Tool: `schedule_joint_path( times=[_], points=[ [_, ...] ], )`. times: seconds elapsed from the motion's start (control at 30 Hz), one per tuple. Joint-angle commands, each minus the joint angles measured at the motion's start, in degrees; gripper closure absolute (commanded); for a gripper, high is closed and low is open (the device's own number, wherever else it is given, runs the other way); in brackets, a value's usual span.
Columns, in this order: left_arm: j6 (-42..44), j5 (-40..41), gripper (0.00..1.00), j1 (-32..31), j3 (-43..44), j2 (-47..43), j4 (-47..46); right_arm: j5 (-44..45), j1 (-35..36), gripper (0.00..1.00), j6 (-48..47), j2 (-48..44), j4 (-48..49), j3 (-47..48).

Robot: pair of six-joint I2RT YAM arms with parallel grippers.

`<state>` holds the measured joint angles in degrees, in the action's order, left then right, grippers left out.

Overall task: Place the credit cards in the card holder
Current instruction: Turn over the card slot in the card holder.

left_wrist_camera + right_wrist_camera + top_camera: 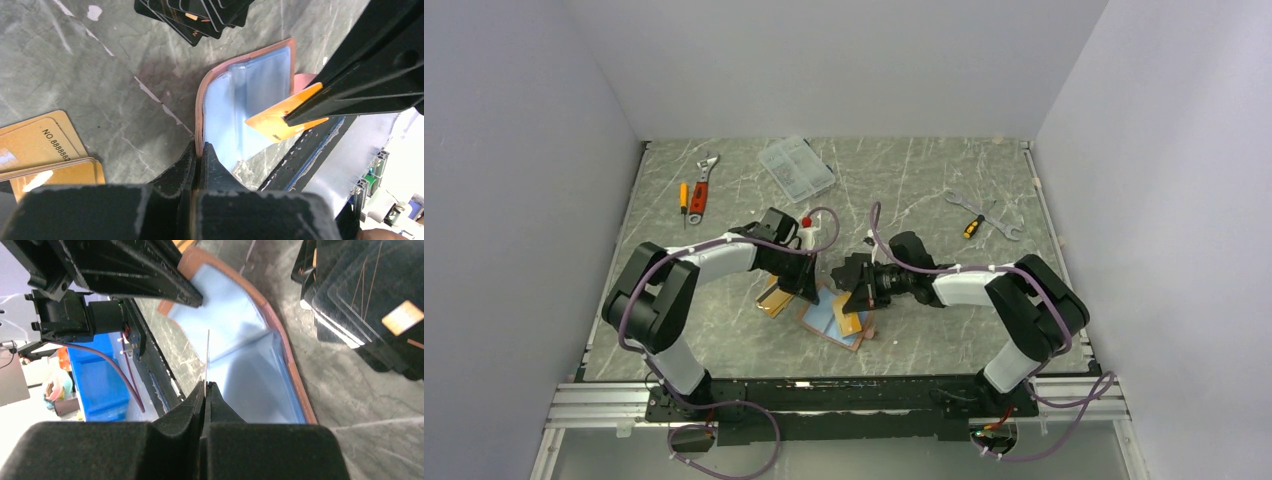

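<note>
The pink card holder (826, 318) lies open, its pale-blue inside up. My left gripper (812, 290) is shut on the holder's pink rim (199, 107), seen close in the left wrist view (200, 150). My right gripper (854, 305) is shut on an orange-gold credit card (277, 119) and holds it tilted over the blue pocket (250, 90). In the right wrist view (205, 385) that card shows edge-on (207, 355) above the holder (250, 370). Two more gold cards (35, 145) lie stacked on the table left of the holder (774, 298).
Black flat pieces (195, 15) lie just beyond the holder (360, 290). A small red thing shows behind the left gripper. A clear compartment box (796, 168), a wrench and screwdriver (696, 192) and more tools (984, 215) lie at the back.
</note>
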<state>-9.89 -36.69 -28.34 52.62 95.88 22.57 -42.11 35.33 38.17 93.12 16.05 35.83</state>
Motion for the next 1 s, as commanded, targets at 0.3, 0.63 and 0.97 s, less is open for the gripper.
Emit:
schedule_joint_path(
  times=[0.3, 0.63, 0.97],
  points=[
    [-12.52, -4.59, 1.00, 0.08, -2.64, 4.42, -6.18, 0.75, 1.77, 1.00, -0.31, -2.01, -3.83, 0.41],
    [-8.19, -8.51, 0.81, 0.84, -6.30, 1.54, -10.57, 2.94, 2.81, 1.00, -3.58, 2.43, -11.83, 3.55],
    [2.48, -10.12, 0.54, 3.40, -5.15, -2.83, -5.11, 8.44, 5.28, 1.00, -3.96, 1.61, -14.45, -0.76]
  ],
)
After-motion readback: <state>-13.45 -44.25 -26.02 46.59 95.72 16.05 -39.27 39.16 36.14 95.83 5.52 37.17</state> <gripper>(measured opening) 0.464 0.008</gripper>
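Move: At the left hand's closed fingertips is the left edge of the open card holder, whose middle lies about 4 cm to the right, 3 cm back and 2 cm lower. The black cards are some 6 cm ahead and 7 cm right of this hand, the gold cards 8 cm left and 1 cm ahead. The right hand already holds a gold card over the holder, its middle 2 cm back, 1 cm left and 4 cm below; the black cards lie 7 cm ahead and 2 cm right. Keeping its shut grip on the gold card, the right hand draws back about 3 cm over the holder and, mostly late, sinks as much onto the clear slot leaf, tipping roughly 10 degrees so the card dips. The left hand, still pinching the holder's edge, eases down and back about 2 cm, then opens its fingers halfway, letting go of the edge, and starts to rise. ##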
